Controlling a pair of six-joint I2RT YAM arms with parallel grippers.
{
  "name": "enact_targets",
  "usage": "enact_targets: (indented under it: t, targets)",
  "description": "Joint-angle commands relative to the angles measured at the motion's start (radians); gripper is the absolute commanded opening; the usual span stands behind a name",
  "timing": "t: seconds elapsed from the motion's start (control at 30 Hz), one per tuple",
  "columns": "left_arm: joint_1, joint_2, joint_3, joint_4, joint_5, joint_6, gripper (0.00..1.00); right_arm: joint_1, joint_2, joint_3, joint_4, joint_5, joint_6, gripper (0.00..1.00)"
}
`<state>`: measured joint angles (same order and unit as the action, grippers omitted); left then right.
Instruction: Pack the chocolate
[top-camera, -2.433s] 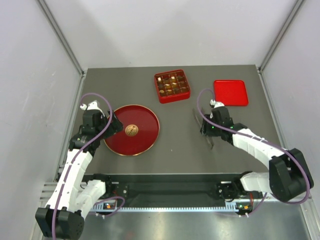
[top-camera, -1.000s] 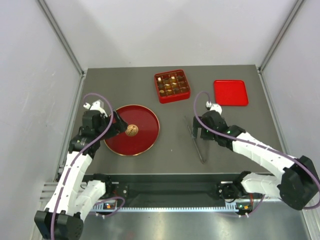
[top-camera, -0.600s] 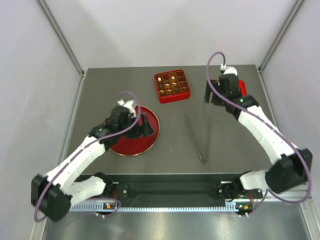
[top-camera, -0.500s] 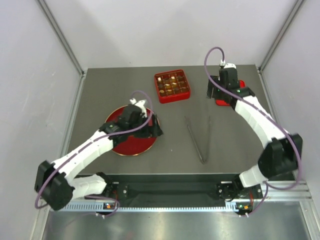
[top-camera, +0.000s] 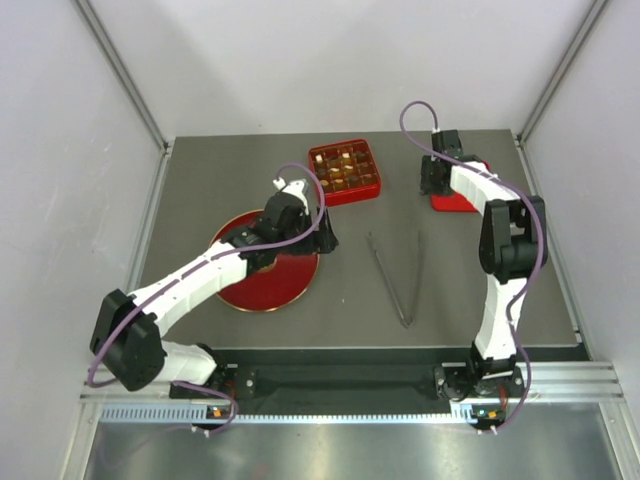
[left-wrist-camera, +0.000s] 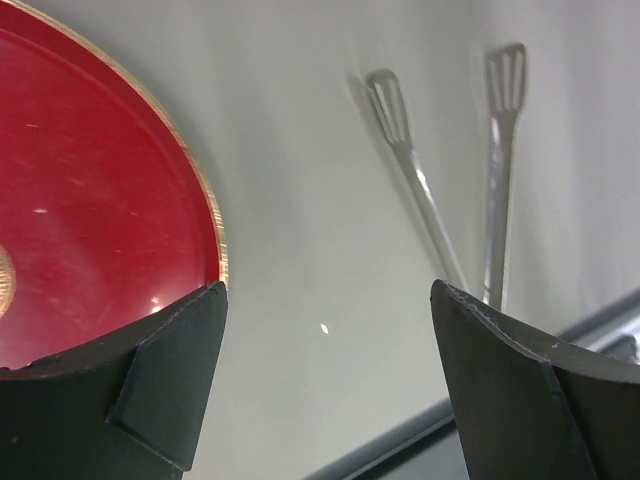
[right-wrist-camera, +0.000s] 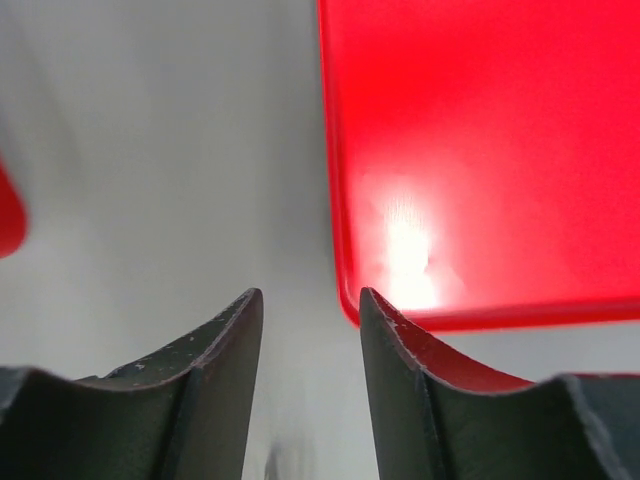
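The chocolate, small cream, tan and dark pieces, fills the compartments of a square red box at the back middle of the table. My left gripper hangs open over bare table just right of the round red plate. In the left wrist view it holds nothing, with the plate's gold rim at its left finger. My right gripper is low at the near left corner of the flat red lid. Its jaws stand narrowly apart and empty, the right fingertip over the lid's corner.
Metal tongs lie on the table right of centre, their slotted tips ahead of the left gripper. A sliver of a flat gold emblem shows on the plate. The box's red edge lies left of the right gripper.
My left arm swung from the plate's left side across to its right edge. My right arm left the tongs lying on the table, reached back to the lid, and its jaws narrowed.
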<state>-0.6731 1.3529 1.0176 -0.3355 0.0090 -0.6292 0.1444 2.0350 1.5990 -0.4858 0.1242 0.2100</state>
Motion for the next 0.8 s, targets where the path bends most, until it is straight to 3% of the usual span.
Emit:
enact_targets:
  t: [0.0,0.57,0.63,0.77]
  targets:
    - [0.001,-0.044,0.023,0.016,-0.093,0.022,0.88,-0.008,0.034,0.049,0.067,0.023,-0.037,0.43]
    - [0.004,-0.144,-0.079,0.013,-0.185,0.046,0.89,-0.025,0.129,0.065,0.093,0.069,-0.049,0.34]
    - [0.004,-0.147,-0.076,0.012,-0.188,0.046,0.89,-0.026,0.136,0.079,0.085,0.065,-0.046,0.28]
    - [0.004,-0.156,-0.062,-0.008,-0.199,0.043,0.89,-0.025,0.130,0.114,0.055,0.025,-0.052,0.02]
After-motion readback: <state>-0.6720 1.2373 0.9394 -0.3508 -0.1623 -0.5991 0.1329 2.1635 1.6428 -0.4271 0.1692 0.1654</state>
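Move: The red lid lies flat with its middle about 4 cm ahead of the right hand, 10 cm to its right and 5 cm below; its left rim passes almost under the fingers. The chocolate box stands some 8 cm ahead and 24 cm to the left of that hand, and the put-down tongs lie about 21 cm back and 9 cm to its left. From the left hand the red lid is roughly 25 cm ahead, 38 cm to the right and 13 cm below. Straight down first, about 4 cm, the half-open right hand drops onto the left rim of the red lid near its near corner while easing some 2 cm forward and slightly right; then, nearly still, it closes its fingers and pinches the thin rim between the tips. The empty left hand stays wide open and drifts about 4 cm left, away from the tongs and back over the round tray. ##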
